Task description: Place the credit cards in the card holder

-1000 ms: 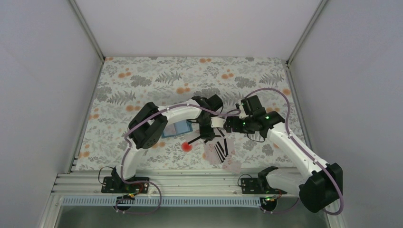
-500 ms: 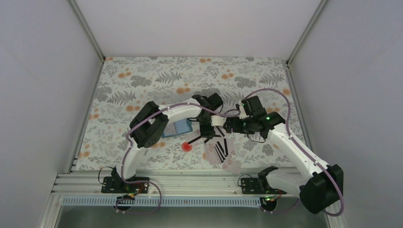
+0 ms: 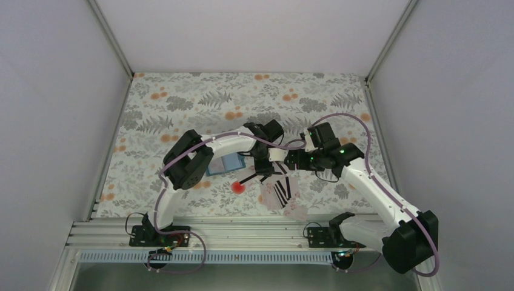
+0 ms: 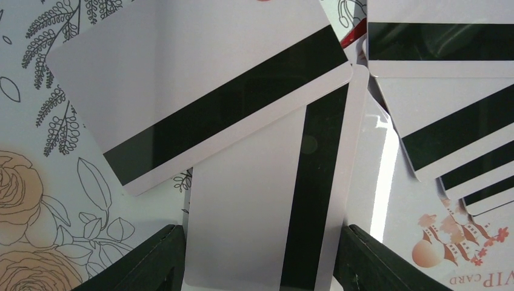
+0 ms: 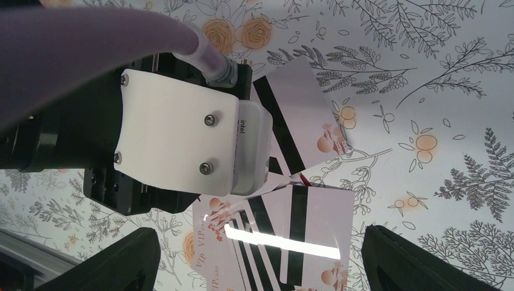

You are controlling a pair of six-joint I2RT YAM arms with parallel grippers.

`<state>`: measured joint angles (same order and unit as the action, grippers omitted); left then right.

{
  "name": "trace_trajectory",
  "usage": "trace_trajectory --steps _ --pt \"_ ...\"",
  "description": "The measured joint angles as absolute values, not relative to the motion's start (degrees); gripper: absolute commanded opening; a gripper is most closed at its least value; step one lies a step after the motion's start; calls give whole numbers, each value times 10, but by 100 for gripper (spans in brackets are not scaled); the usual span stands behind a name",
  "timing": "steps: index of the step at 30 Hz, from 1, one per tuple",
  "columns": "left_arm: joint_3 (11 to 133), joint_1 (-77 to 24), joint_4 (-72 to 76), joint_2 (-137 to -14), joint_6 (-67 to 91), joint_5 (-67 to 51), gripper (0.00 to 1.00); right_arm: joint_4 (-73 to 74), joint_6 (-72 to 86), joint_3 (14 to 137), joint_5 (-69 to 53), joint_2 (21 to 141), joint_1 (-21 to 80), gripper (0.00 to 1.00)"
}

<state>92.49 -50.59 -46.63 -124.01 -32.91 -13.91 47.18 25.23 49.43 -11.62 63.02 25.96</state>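
Several pale credit cards (image 3: pixel 280 191) with black stripes lie fanned in a pile at the table's near middle. My left gripper (image 4: pixel 259 230) is down on the pile, one finger against each long edge of one striped card (image 4: pixel 242 212). A tilted card (image 4: pixel 200 85) overlaps that card's far end. A sliver of the red card (image 4: pixel 354 33) shows beneath the pile. My right gripper (image 5: pixel 260 233) hovers open and empty over the same pile (image 5: pixel 303 224), beside the left wrist (image 5: pixel 182 139). The blue card holder (image 3: pixel 230 162) lies left of the pile, partly under the left arm.
A round red spot (image 3: pixel 239 187) sits on the floral cloth between the holder and the pile. One more card (image 3: pixel 297 212) lies close to the table's near edge. Both wrists crowd together above the cards. Grey walls enclose the table.
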Motion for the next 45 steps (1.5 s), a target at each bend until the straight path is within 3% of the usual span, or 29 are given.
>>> trace_trajectory --steps 31,45 --pt "924 -522 -541 -1169 -290 -119 60 442 268 490 -125 592 260 85" --pt "861 -520 -550 -1140 -213 -314 60 414 284 487 -145 600 265 85"
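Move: The left fingers, almost at table height, already hold the lower of two crossed cards by its long edges; the upper card's middle is about 7 cm to their right and 2 cm ahead. From that hand the open card holder lies some 14 cm left and 4 cm ahead, the striped card pile about 6 cm back and 5 cm right. From the right hand, the gripped card is roughly 8 cm left, 2 cm ahead and 12 cm below. Keeping its edge grip on the lower card, with the other card still lying crosswise on it, the left hand lifts both off the table, rising about 5 cm. Most of the climb comes first; then it sweeps back over the pile's left side, some 8 cm in all, its fingertips tilting about 20 degrees towards the base. The open right hand rises a couple of centimetres and edges left. ##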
